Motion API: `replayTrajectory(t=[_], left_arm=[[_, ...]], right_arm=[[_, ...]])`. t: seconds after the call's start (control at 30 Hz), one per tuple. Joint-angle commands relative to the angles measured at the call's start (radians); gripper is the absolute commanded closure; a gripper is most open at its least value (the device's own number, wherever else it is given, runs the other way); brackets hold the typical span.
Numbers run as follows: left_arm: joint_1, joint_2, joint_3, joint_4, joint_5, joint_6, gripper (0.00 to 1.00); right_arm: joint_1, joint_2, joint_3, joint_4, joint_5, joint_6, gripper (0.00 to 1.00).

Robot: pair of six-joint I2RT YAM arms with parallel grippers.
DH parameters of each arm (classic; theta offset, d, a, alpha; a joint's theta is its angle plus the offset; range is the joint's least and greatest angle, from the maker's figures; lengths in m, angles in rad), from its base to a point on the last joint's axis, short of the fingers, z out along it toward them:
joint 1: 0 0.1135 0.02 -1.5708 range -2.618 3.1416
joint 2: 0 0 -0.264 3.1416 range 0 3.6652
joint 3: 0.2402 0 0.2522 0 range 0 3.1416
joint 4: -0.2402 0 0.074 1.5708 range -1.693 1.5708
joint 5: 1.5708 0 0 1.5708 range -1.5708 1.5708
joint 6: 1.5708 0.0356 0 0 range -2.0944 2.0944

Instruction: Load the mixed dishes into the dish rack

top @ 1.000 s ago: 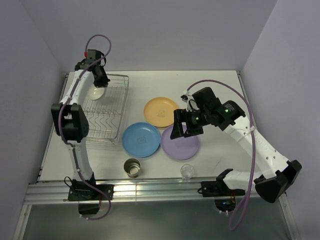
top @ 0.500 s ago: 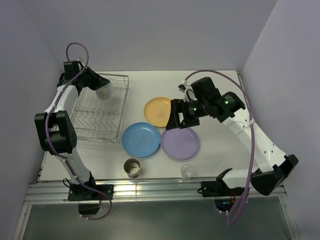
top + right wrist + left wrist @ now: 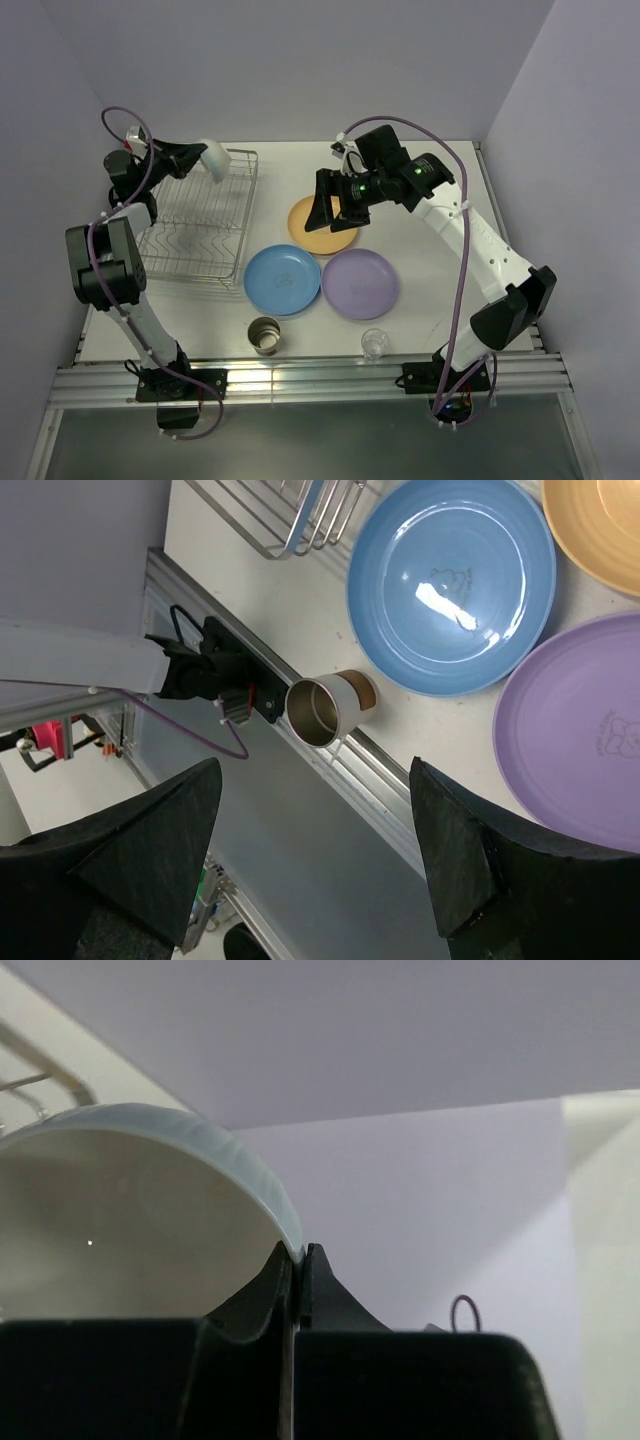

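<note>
My left gripper (image 3: 200,158) is shut on the rim of the white bowl (image 3: 214,159), which it holds tilted in the air over the far edge of the dish rack (image 3: 200,225). The left wrist view shows the bowl's (image 3: 120,1210) rim pinched in that gripper (image 3: 298,1256). My right gripper (image 3: 335,208) hangs open and empty above the yellow-orange plate (image 3: 322,228). The blue plate (image 3: 282,280), purple plate (image 3: 360,284), steel cup (image 3: 265,335) and clear glass (image 3: 374,343) sit on the table. In the right wrist view, the right gripper (image 3: 315,770) looks down on the blue plate (image 3: 450,580), purple plate (image 3: 580,740) and cup (image 3: 330,705).
The rack stands at the table's left, close to the left wall. Cup and glass stand near the front metal rail (image 3: 320,375). The right arm's purple cable (image 3: 462,290) loops over the right side. A rack corner (image 3: 290,520) shows in the right wrist view.
The left arm has swung back and to the left, and the bowl has risen from inside the rack to its far edge. The right gripper moved from above the purple plate to above the yellow-orange one.
</note>
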Motion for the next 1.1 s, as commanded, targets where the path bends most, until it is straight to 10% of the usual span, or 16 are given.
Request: replayTrajectory(t=[0.0, 0.6, 1.07], left_arm=[[-0.004, 0.093, -0.008, 0.558, 0.062, -0.324, 1.0], [-0.021, 0.364, 0.111, 0.843, 0.183, -0.541, 1.0], [-0.029, 0.461, 0.237, 0.737, 0.238, -0.507, 1.0]], right_arm=[[0.0, 0.004, 0.045, 0.033, -0.015, -0.002, 0.17], [0.011, 0.103, 0.031, 0.09, -0.014, -0.028, 0.18], [0.052, 0.54, 0.54, 0.402, 0.041, 0.067, 0.18]])
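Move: The left gripper holds the white bowl by its rim above the far end of the dish rack, whose middle lies some 8 cm back, 4 cm to this hand's left and 21 cm below. From the open right gripper the bowl is about 22 cm ahead, 23 cm left and 5 cm lower. Under the right hand, some 28 cm down, the orange plate lies 14 cm ahead and level sideways, the blue plate 9 cm left and level fore and aft. Lower the bowl with the left gripper by about 7 cm towards the rack, easing slightly forward and right, turning the wrist some 15 degrees clockwise and keeping the rim pinched. Hold the right gripper nearly still at first, then swing it quickly forward and left, about 16 cm in all, with fingers wide open, towards the bowl, stopping short of touching it. ##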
